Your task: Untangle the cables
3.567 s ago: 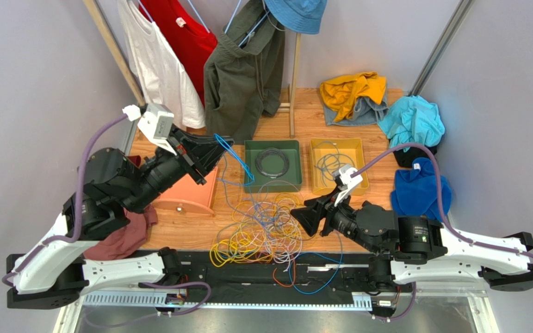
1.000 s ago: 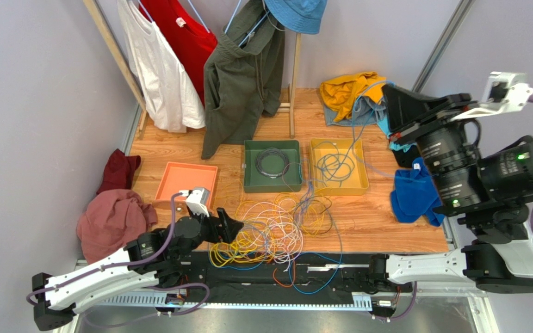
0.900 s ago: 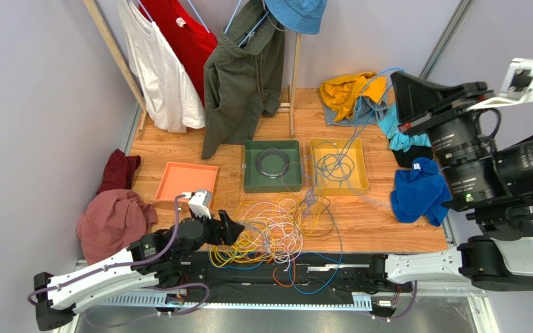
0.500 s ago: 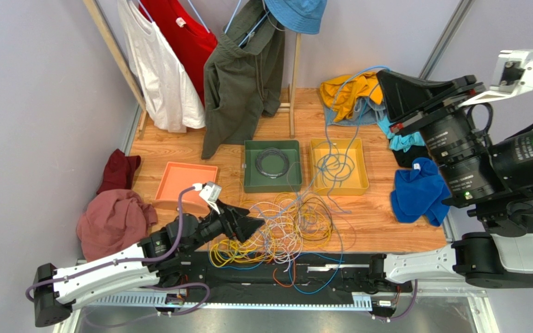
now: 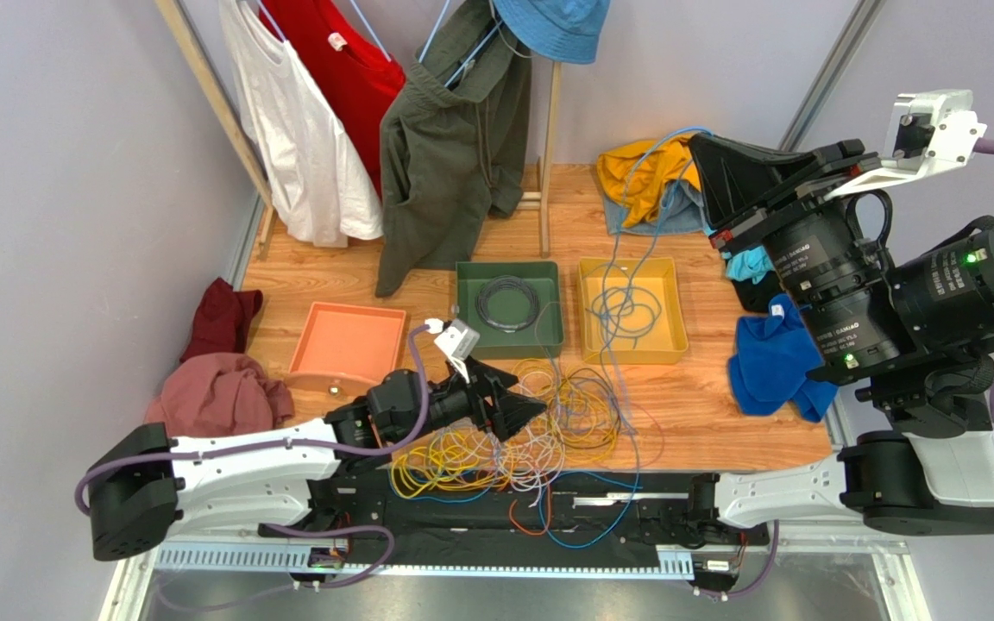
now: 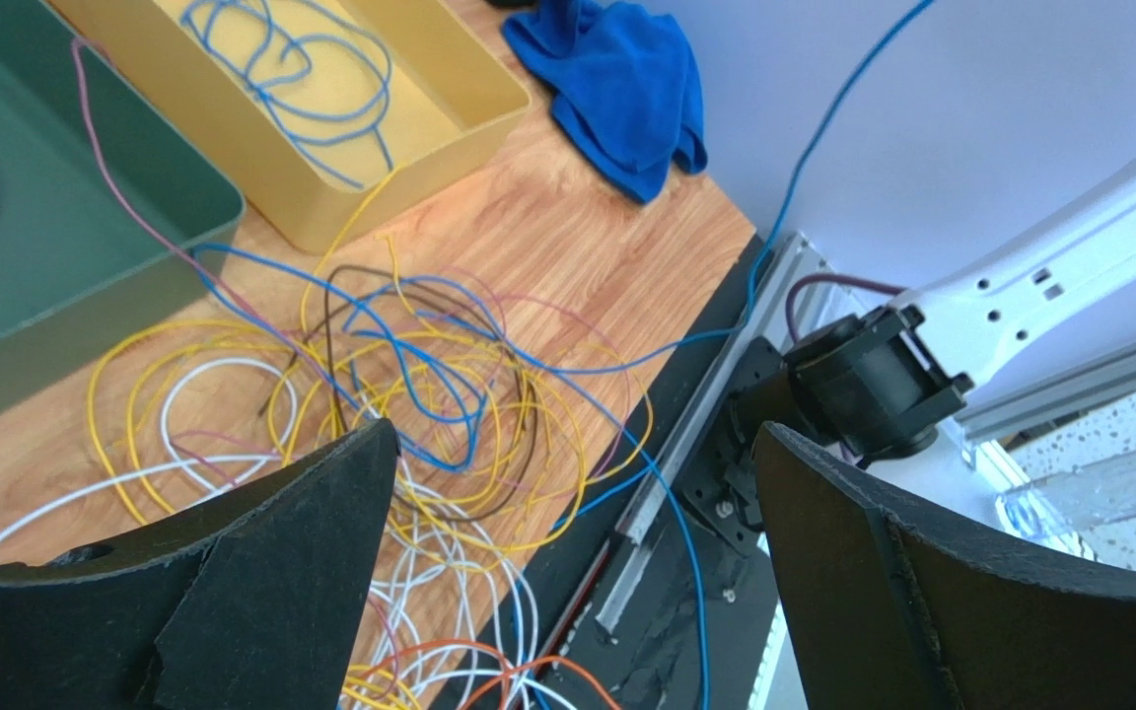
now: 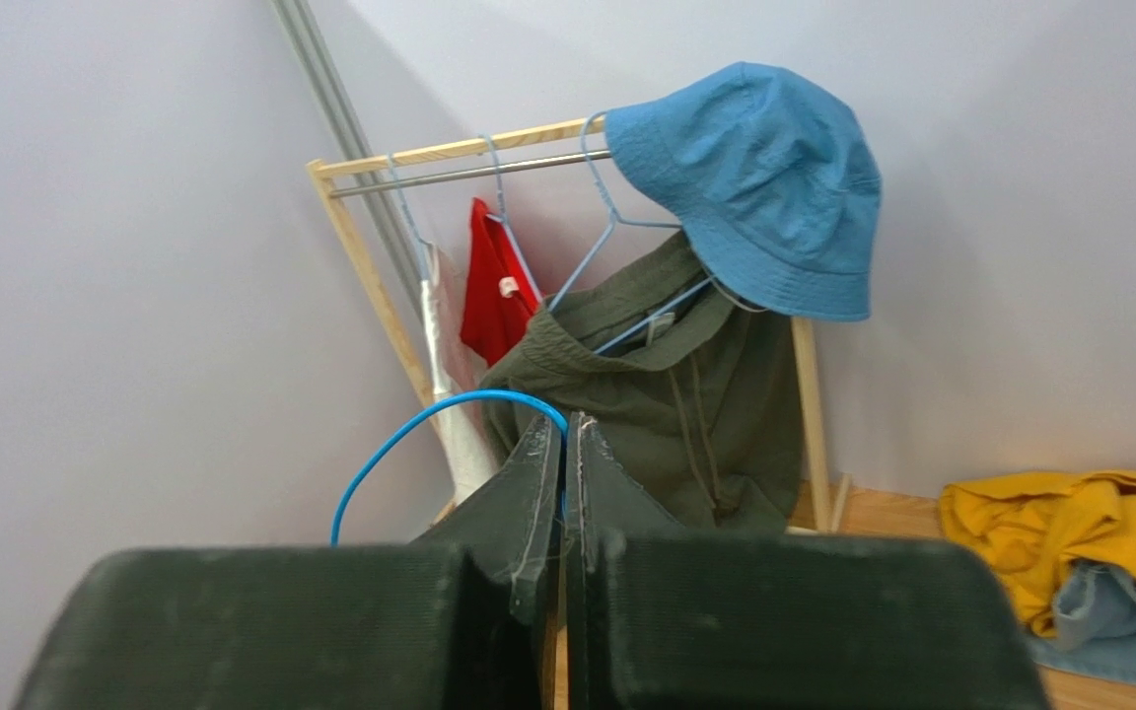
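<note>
The cables (image 5: 535,434) lie in a tangle of yellow, white, blue and orange wire on the wooden table near the front edge. My left gripper (image 5: 524,409) hovers low over the tangle's left part, open, with nothing between its fingers; in the left wrist view the cables (image 6: 426,370) spread below the left gripper (image 6: 574,437). My right gripper (image 5: 697,142) is raised high at the back right, shut on a blue cable (image 5: 618,220) that runs down towards the yellow tray. In the right wrist view that blue cable (image 7: 411,429) arcs out of the right gripper (image 7: 567,426).
A green tray (image 5: 470,339) holds a black coil (image 5: 508,302). A yellow tray (image 5: 677,317) holds coiled blue wire, and an orange tray (image 5: 347,343) sits to the left. Cloth heaps (image 5: 781,356) lie at both sides. A clothes rack (image 5: 450,130) stands behind.
My left arm has reached forward and to the right, bringing its open gripper over the tangle. My right gripper, now shut on the blue cable, has risen high.
</note>
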`<state>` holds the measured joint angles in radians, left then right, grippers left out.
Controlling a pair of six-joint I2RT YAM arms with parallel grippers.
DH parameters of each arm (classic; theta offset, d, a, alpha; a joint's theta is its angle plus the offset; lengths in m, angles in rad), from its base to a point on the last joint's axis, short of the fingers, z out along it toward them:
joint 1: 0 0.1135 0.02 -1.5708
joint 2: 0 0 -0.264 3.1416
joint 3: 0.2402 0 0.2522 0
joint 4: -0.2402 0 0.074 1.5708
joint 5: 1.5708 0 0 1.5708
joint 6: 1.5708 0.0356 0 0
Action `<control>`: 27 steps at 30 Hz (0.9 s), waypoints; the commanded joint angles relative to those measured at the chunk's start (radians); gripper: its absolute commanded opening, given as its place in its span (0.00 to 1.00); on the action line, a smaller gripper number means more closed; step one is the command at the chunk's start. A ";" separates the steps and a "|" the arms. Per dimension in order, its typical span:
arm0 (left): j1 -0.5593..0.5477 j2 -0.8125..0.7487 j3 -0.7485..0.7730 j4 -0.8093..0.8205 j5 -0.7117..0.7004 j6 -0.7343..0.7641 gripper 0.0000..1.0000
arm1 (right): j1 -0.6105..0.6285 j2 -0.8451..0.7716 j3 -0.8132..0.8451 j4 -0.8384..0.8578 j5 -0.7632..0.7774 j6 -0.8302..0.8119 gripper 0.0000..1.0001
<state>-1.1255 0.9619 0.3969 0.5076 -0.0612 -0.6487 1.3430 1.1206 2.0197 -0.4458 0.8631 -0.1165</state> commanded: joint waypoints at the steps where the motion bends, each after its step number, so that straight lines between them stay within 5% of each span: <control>1: -0.007 0.044 -0.012 0.145 0.044 -0.023 0.99 | -0.002 -0.015 -0.024 0.064 0.077 -0.112 0.00; 6: -0.097 0.115 0.000 0.294 0.003 0.061 0.99 | -0.002 -0.051 -0.101 0.062 0.057 -0.049 0.00; 10: -0.229 0.254 0.013 0.628 -0.039 0.299 0.99 | -0.002 -0.059 -0.119 0.039 0.036 -0.003 0.00; 16: -0.234 0.593 0.091 0.948 0.014 0.264 0.99 | -0.002 -0.059 -0.131 0.002 0.004 0.067 0.00; 27: -0.232 0.799 0.263 1.020 -0.097 0.340 0.99 | -0.002 -0.113 -0.203 -0.018 -0.067 0.170 0.00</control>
<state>-1.3605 1.7451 0.5854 1.2480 -0.1177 -0.3599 1.3430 1.0355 1.8362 -0.4587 0.8391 -0.0002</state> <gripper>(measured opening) 0.990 0.009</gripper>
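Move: The blue cable's hanging stretch is about 15 cm to the left hand's right, 2 cm back and 3 cm lower. The tangle's middle is roughly 16 cm below this hand and 2 cm to its left, level fore and aft; the yellow box is 21 cm ahead and 19 cm right, the green box 21 cm ahead and 4 cm left. From the right hand, already holding the cable high, that stretch lies about 6 cm right, 5 cm back and 45 cm down. Sweeping right some 13 cm over the tangle, the left hand travels with fingers wide open towards the blue cable hanging from the right hand; it first swings back about 6 cm, then eases forward a little and sinks about 5 cm while tilting up and turning slightly clockwise. The right hand keeps its shut grip on the cable and comes down some 4 cm. ##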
